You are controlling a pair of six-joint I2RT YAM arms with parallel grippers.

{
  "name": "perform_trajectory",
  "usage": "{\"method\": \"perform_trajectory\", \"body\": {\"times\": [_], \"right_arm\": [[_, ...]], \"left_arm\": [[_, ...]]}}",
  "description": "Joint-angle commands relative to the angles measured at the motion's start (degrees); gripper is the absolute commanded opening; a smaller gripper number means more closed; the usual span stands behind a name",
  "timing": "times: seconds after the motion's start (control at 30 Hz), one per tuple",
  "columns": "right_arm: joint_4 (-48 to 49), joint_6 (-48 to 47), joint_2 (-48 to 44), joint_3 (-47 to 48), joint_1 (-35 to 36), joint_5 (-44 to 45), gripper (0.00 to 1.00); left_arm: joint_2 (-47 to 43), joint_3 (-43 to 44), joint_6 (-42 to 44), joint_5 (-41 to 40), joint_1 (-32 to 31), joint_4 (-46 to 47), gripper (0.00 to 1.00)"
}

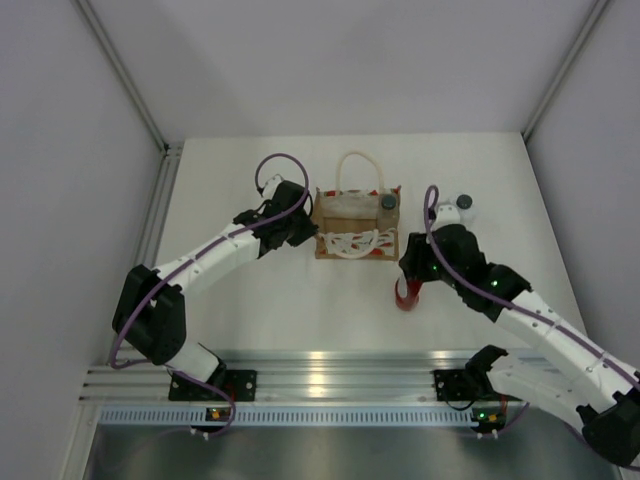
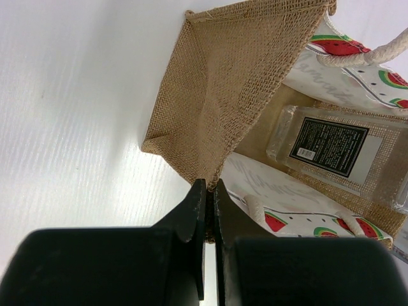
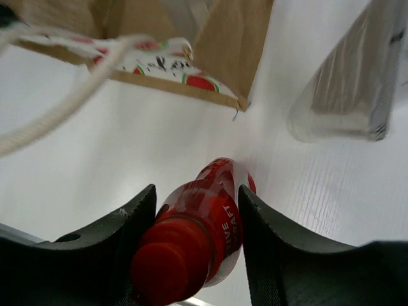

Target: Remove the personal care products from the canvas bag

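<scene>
The canvas bag (image 1: 356, 228) stands at mid-table, tan with watermelon-print panels and white rope handles. My left gripper (image 1: 303, 228) is shut on the burlap rim of its left side (image 2: 217, 95), pinching the fabric between the jaws (image 2: 210, 185). Inside the bag lies a pale bottle with a black label (image 2: 331, 150); its dark cap (image 1: 388, 202) shows from above. My right gripper (image 1: 408, 285) is shut on the red bottle (image 3: 204, 229), which stands upright with its base at the table, in front and right of the bag. A white bottle with a dark cap (image 1: 462, 206) stands to the bag's right.
The white bottle (image 3: 347, 83) stands just beyond the right gripper. The bag's near right corner (image 3: 239, 101) is close to the red bottle. Grey walls enclose the table on the left, right and far sides, and an aluminium rail (image 1: 320, 370) runs along the near edge.
</scene>
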Motion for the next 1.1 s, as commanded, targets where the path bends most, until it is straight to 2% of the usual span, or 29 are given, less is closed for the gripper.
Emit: {"method": "perform_trajectory", "body": {"times": [0.0, 0.13, 0.27, 0.3, 0.33, 0.37, 0.47, 0.63, 0.87, 0.93, 1.07], "right_arm": [[19.72, 1.50, -3.89, -6.02, -0.48, -1.91, 0.00], [25.09, 1.76, -4.33, -14.90, -0.39, -2.36, 0.00], [26.50, 1.41, -7.14, -18.52, -0.48, -2.08, 0.00], [26.42, 1.23, -8.80, -18.87, -0.48, -1.91, 0.04], [26.07, 1.06, -9.42, -18.88, -0.48, -1.47, 0.13], [25.28, 0.54, -9.78, -18.36, -0.48, -1.03, 0.36], [20.28, -1.48, -8.65, -13.88, -0.48, -0.42, 0.53], [11.48, -3.86, -3.46, -1.49, -0.48, 0.82, 0.60], [6.91, -6.06, 1.81, 8.44, -0.57, 3.45, 0.82], [4.89, -6.24, 6.46, 13.36, -0.57, 3.80, 0.82], [1.03, -5.63, 16.04, 21.89, -1.27, 4.24, 0.77]], "left_arm": [[0.80, 0.40, -0.09, -3.12, 0.51, -1.80, 0.00], [1.07, 0.40, 0.09, -3.04, 0.51, -1.72, 0.00], [0.54, -0.30, 0.09, -3.56, 0.42, -1.72, 0.00], [0.54, -0.30, 0.09, -3.65, 0.51, -1.72, 0.00], [0.63, -0.30, 0.26, -3.65, 0.51, -1.72, 0.00], [0.72, -0.22, 0.26, -3.65, 0.42, -1.80, 0.00], [0.89, 0.05, 0.61, -3.30, 0.51, -1.72, 0.00], [0.28, -0.12, 0.97, -3.82, 0.51, -1.80, 0.00], [-0.51, -0.39, 1.67, -4.18, 0.51, -1.72, 0.00], [-0.51, -0.39, 1.67, -3.92, 0.51, -1.80, 0.00], [0.19, 0.05, 1.41, -2.69, 0.42, -1.72, 0.00]]}}
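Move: The red bottle is still gripped and upright; its landing place is bare table straight below the right hand, about 19 cm down. From that hand the canvas bag stands some 16 cm ahead and 11 cm left, with the dark-capped bottle in its right part, 16 cm ahead and 5 cm left. The silver tube stands about 11 cm ahead and 6 cm right. From the left hand the landing place lies roughly 22 cm right and 10 cm back. The red bottle is lowered about 4 cm straight onto the table by the right hand, which then barely shifts before its fingers open wide and let go. The emptied hand rises some 12 cm, fingers tipping up a little, and swings forward and slightly left towards the bag, while the left fingers keep their pinch on the bag's left edge. ##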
